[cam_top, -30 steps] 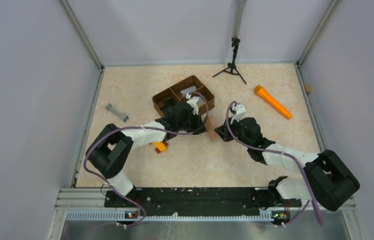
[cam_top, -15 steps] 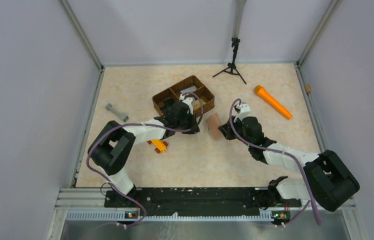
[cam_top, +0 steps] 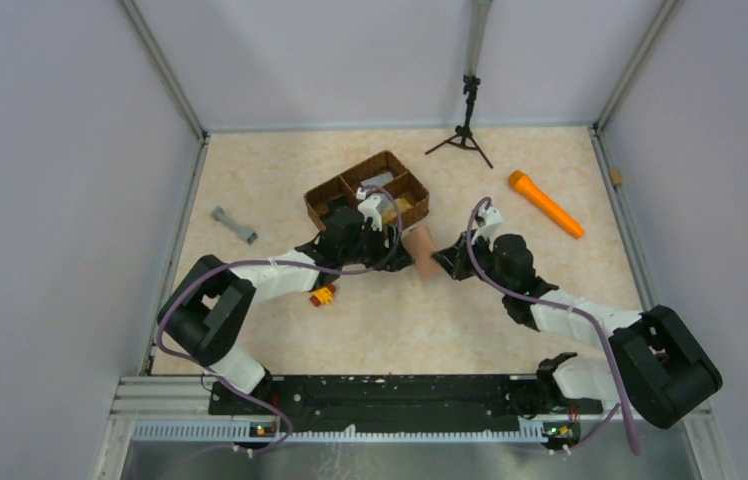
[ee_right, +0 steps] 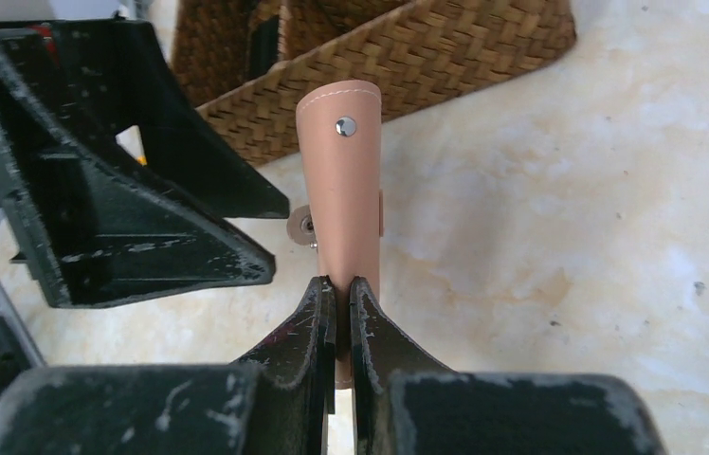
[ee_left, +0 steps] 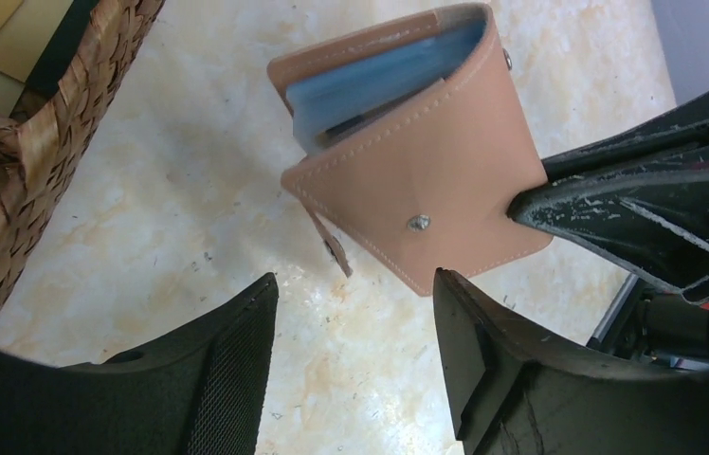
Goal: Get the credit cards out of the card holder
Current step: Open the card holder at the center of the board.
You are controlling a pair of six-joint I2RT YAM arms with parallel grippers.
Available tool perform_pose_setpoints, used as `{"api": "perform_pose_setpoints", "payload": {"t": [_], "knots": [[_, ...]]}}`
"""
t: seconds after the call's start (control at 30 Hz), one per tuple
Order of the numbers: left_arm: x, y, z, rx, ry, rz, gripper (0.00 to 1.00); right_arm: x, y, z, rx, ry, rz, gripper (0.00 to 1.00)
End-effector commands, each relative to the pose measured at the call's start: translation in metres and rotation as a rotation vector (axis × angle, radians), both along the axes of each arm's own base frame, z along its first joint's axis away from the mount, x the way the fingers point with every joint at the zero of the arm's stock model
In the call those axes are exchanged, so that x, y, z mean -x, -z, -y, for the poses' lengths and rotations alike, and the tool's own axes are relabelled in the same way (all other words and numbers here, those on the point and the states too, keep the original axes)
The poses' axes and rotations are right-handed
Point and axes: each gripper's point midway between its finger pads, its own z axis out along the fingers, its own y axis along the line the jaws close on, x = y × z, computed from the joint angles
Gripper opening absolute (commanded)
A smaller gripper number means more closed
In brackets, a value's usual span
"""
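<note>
The tan card holder (cam_top: 426, 252) hangs just above the table, and my right gripper (ee_right: 339, 286) is shut on its lower edge. It is half open toward the left wrist view, where the card holder (ee_left: 427, 180) shows a pale blue inside (ee_left: 370, 85). I cannot make out single credit cards in there. My left gripper (ee_left: 355, 284) is open and empty, just short of the holder's near corner. From above, the left gripper (cam_top: 398, 250) sits directly left of the holder and the right gripper (cam_top: 450, 262) directly right of it.
A brown woven basket (cam_top: 322, 205) stands just behind the left gripper, with flat pale pieces in its compartments. An orange tube (cam_top: 545, 203), a small tripod (cam_top: 466, 132), a grey dumbbell-shaped piece (cam_top: 234, 224) and a small orange toy (cam_top: 323, 294) lie around.
The left gripper went from shut to open and came back beside the holder after drawing back to the left. The right gripper kept the holder in about the same place.
</note>
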Motion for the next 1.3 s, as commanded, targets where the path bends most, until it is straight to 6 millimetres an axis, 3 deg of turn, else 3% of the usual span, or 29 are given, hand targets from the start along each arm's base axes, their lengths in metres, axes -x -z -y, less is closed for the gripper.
{"api": "perform_pose_setpoints", "payload": {"t": [0.0,0.37,0.73,0.93,0.97,1.07,1.1,1.17,1.27], "knots": [[-0.010,-0.019,0.005,0.069,0.003,0.026,0.63,0.003,-0.045,-0.015,-0.114,-0.086,0.142,0.00],[-0.020,-0.006,-0.008,0.066,-0.048,-0.041,0.42,0.009,-0.051,-0.016,-0.135,-0.106,0.165,0.00],[-0.017,-0.010,-0.005,0.078,-0.013,-0.036,0.34,0.012,-0.053,-0.020,-0.152,-0.135,0.170,0.00],[-0.014,-0.012,-0.001,0.098,0.013,-0.040,0.01,0.003,-0.045,-0.012,-0.121,-0.064,0.137,0.01],[-0.014,-0.012,-0.002,0.095,0.009,-0.040,0.00,0.000,-0.041,-0.008,-0.102,-0.034,0.123,0.07],[-0.013,-0.014,-0.002,0.096,0.014,-0.036,0.00,-0.011,-0.025,0.005,-0.047,0.053,0.073,0.48],[-0.012,-0.015,-0.002,0.099,0.018,-0.036,0.00,-0.012,-0.021,0.007,-0.035,0.066,0.058,0.56],[-0.010,-0.018,-0.001,0.107,0.031,-0.034,0.00,-0.018,-0.012,0.012,0.001,0.104,0.025,0.65],[-0.003,-0.026,0.003,0.136,0.071,-0.036,0.00,-0.023,-0.005,0.015,0.037,0.126,0.003,0.69]]}}
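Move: The left hand's open fingers face the card holder's loose strap with its snap, about 2 cm to the right, 1 cm ahead and roughly level; the holder's middle is some 4 cm right and 2 cm ahead. The basket's middle lies about 11 cm ahead, 7 cm left and 6 cm lower, the toy car some 7 cm back and 16 cm left. From the right hand, still pinching the holder's edge, the strap is about 4 cm left and 1 cm ahead. The left fingers close on the card holder's strap and pinch it, after the hand eases about 2 cm forward and left and sinks 1 cm, then drifts slightly back. The right hand, keeping its pinch, first lifts the holder some 2 cm while edging left and back; once the left has its grip, it opens and lets go, moving down, right and forward about 4 cm. ##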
